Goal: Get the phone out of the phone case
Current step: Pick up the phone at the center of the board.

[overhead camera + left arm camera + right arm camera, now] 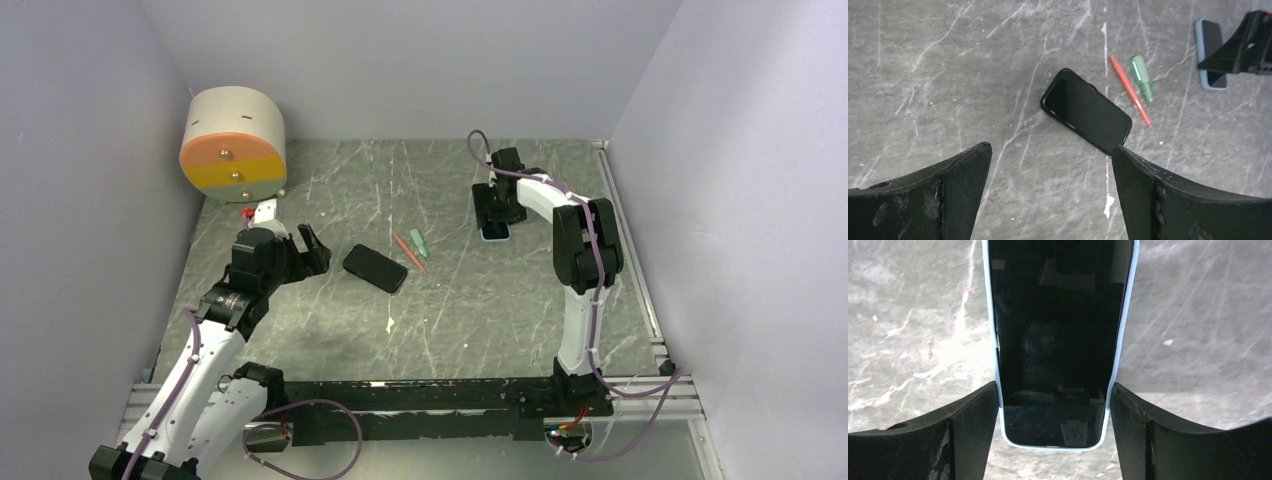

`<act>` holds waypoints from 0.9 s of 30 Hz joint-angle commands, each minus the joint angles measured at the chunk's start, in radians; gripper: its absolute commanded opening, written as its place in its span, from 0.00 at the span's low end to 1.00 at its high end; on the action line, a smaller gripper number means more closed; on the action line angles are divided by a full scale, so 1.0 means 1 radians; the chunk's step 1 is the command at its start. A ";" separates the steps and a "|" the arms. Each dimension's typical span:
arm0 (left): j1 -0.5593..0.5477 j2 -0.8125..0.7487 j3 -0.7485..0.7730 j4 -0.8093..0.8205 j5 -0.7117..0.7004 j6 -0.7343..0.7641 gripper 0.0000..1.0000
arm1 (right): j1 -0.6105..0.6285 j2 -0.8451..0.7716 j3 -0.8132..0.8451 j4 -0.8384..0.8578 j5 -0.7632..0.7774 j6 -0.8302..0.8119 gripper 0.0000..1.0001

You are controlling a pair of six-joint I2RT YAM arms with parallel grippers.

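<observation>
A phone with a pale blue rim (1055, 330) lies screen up on the grey marble table, far right of centre (494, 232). I cannot tell whether that rim is the phone case or the phone's own frame. My right gripper (1054, 387) reaches down over its near end, and the fingers (973, 425) press against both long edges (497, 215). A second, black phone (375, 267) lies diagonally mid-table, also visible in the left wrist view (1087, 110). My left gripper (1050, 145) is open and empty, hovering just left of the black phone (312, 247).
A red pen (409, 253) and a green cap (418, 243) lie between the two phones. A beige and orange cylinder (233, 145) stands at the back left corner. A small white scrap (389, 323) lies nearer the front. Walls enclose the table.
</observation>
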 commanded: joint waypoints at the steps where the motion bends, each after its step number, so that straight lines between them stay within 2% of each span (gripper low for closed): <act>1: -0.002 0.005 0.031 0.072 0.052 -0.070 0.95 | 0.071 -0.080 -0.096 0.037 -0.040 0.124 0.30; 10: -0.004 0.137 0.072 0.122 0.222 -0.187 0.94 | 0.140 -0.208 -0.235 0.200 -0.157 0.211 0.00; 18: -0.004 0.258 0.086 0.265 0.363 -0.320 0.94 | 0.164 -0.328 -0.360 0.373 -0.369 0.271 0.00; 22: -0.004 0.337 0.103 0.339 0.409 -0.385 0.94 | 0.198 -0.391 -0.421 0.458 -0.387 0.294 0.00; 27: -0.010 0.475 0.157 0.364 0.467 -0.428 0.90 | 0.240 -0.439 -0.485 0.529 -0.365 0.319 0.00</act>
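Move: The right hand already pinches the blue-cased phone, its middle about 3 cm ahead of the pads. The green marker lies some 19 cm to the right hand's left and 5 cm back, the red pen 22 left and 8 back, the black phone 30 left and 12 back. From the left hand, open in the air, the cased phone is about 41 cm right, 20 ahead and 16 below; the black phone is 11 right, 5 ahead. Right hand lifts the pinched phone, swinging it 14 cm left and back, tilting; left comes 9 cm rightward, open. ##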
